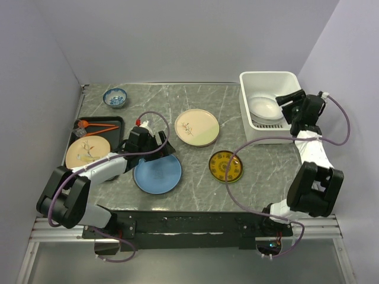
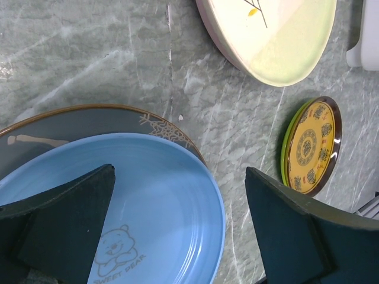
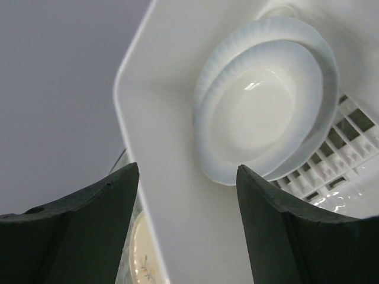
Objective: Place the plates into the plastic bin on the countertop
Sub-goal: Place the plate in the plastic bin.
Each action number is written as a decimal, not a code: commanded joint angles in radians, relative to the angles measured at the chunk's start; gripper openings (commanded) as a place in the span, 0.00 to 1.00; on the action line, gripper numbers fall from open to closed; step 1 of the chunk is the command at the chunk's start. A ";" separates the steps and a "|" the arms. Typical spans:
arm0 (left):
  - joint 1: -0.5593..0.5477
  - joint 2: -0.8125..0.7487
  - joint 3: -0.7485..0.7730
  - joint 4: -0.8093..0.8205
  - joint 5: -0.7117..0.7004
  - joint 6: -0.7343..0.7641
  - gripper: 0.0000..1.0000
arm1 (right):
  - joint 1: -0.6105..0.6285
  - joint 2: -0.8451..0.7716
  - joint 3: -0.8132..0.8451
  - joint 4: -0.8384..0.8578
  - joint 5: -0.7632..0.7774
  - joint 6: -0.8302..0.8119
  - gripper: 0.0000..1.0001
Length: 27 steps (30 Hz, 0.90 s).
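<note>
The white plastic bin (image 1: 269, 78) stands at the back right of the countertop (image 1: 195, 94). Two white plates (image 3: 260, 112) lie stacked inside it. My right gripper (image 3: 186, 170) hangs open and empty over the bin's right part; in the top view the right gripper (image 1: 283, 108) is at the bin's right side. My left gripper (image 2: 180, 225) is open just above a blue plate (image 2: 154, 195), its jaws either side of the plate's rim, not touching. The blue plate rests on a grey, brown-rimmed plate (image 2: 71, 121). A cream sprig plate (image 1: 196, 127) and a small yellow-patterned plate (image 1: 225, 166) lie mid-table.
A black tray (image 1: 112, 123) at the left carries another cream plate (image 1: 87, 151) and orange sticks (image 1: 98, 127). A small blue-and-white bowl (image 1: 115, 97) sits at the back left. Grey walls close in both sides and the back.
</note>
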<state>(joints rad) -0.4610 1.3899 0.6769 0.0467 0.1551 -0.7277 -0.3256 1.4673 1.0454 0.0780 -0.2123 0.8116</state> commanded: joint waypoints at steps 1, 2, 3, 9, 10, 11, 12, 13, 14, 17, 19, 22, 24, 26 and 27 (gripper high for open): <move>-0.010 -0.034 0.012 0.033 0.024 -0.010 0.97 | 0.029 -0.136 0.021 0.020 -0.050 -0.026 0.74; -0.011 -0.035 0.012 0.036 0.024 -0.012 0.97 | 0.036 -0.166 0.015 0.010 -0.053 -0.032 0.74; -0.013 -0.035 0.013 0.036 0.024 -0.010 0.97 | 0.054 -0.183 0.008 0.006 -0.059 -0.034 0.74; -0.021 -0.028 0.036 0.022 0.020 0.002 0.97 | 0.173 -0.314 -0.045 -0.070 -0.030 -0.095 0.74; -0.024 -0.025 0.042 0.024 0.021 0.005 0.97 | 0.219 -0.330 -0.064 -0.072 -0.015 -0.100 0.75; -0.027 -0.023 0.046 0.024 0.024 0.005 0.97 | 0.243 -0.355 -0.076 -0.093 -0.013 -0.106 0.75; -0.031 -0.023 0.047 0.027 0.024 0.004 0.97 | 0.262 -0.366 -0.096 -0.105 -0.009 -0.107 0.75; -0.034 -0.022 0.050 0.027 0.026 0.002 0.97 | 0.287 -0.377 -0.111 -0.112 -0.001 -0.107 0.75; -0.037 -0.023 0.052 0.025 0.027 0.002 0.97 | 0.319 -0.395 -0.125 -0.113 0.001 -0.104 0.75; -0.048 -0.031 0.053 0.016 0.021 0.002 0.97 | 0.388 -0.421 -0.185 -0.104 0.011 -0.088 0.75; -0.053 -0.045 0.049 0.007 0.009 0.001 0.97 | 0.411 -0.424 -0.225 -0.092 0.016 -0.088 0.75; -0.053 -0.064 0.039 -0.008 -0.003 -0.002 0.97 | 0.454 -0.414 -0.248 -0.096 0.025 -0.098 0.75; -0.054 -0.072 0.039 -0.022 -0.011 -0.006 0.97 | 0.465 -0.407 -0.254 -0.107 0.024 -0.109 0.75; -0.054 -0.086 0.036 -0.028 -0.019 -0.009 0.97 | 0.476 -0.401 -0.265 -0.090 0.007 -0.103 0.75; -0.054 -0.092 0.032 -0.030 -0.023 -0.009 0.97 | 0.500 -0.397 -0.266 -0.089 0.007 -0.104 0.75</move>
<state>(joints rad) -0.5102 1.3464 0.6914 0.0216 0.1570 -0.7269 0.1364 1.0698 0.7815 -0.0486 -0.2111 0.7269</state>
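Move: The right hand, empty and open, is over the near right part of the plastic bin, whose middle is about 8 cm ahead, 3 cm left and 15 cm lower. The yellow plate lies roughly 24 cm to this hand's left, 15 cm back and 20 cm below; the cream plate is some 38 cm left, 4 cm ahead and as far below. From the left hand the yellow plate is about 27 cm right, 7 cm back and 8 cm lower. Leaving the bin with fingers still open and empty, the right hand sweeps about 20 cm left and 10 cm back in one arc, first rising some 9 cm and then sinking to its starting height, towards the yellow and cream plates. Its wrist swings nearly 30 degrees counter-clockwise on the way and tips up about 10 degrees before levelling again, while the open left hand only eases a couple of centimetres right and up beside the blue plate. ##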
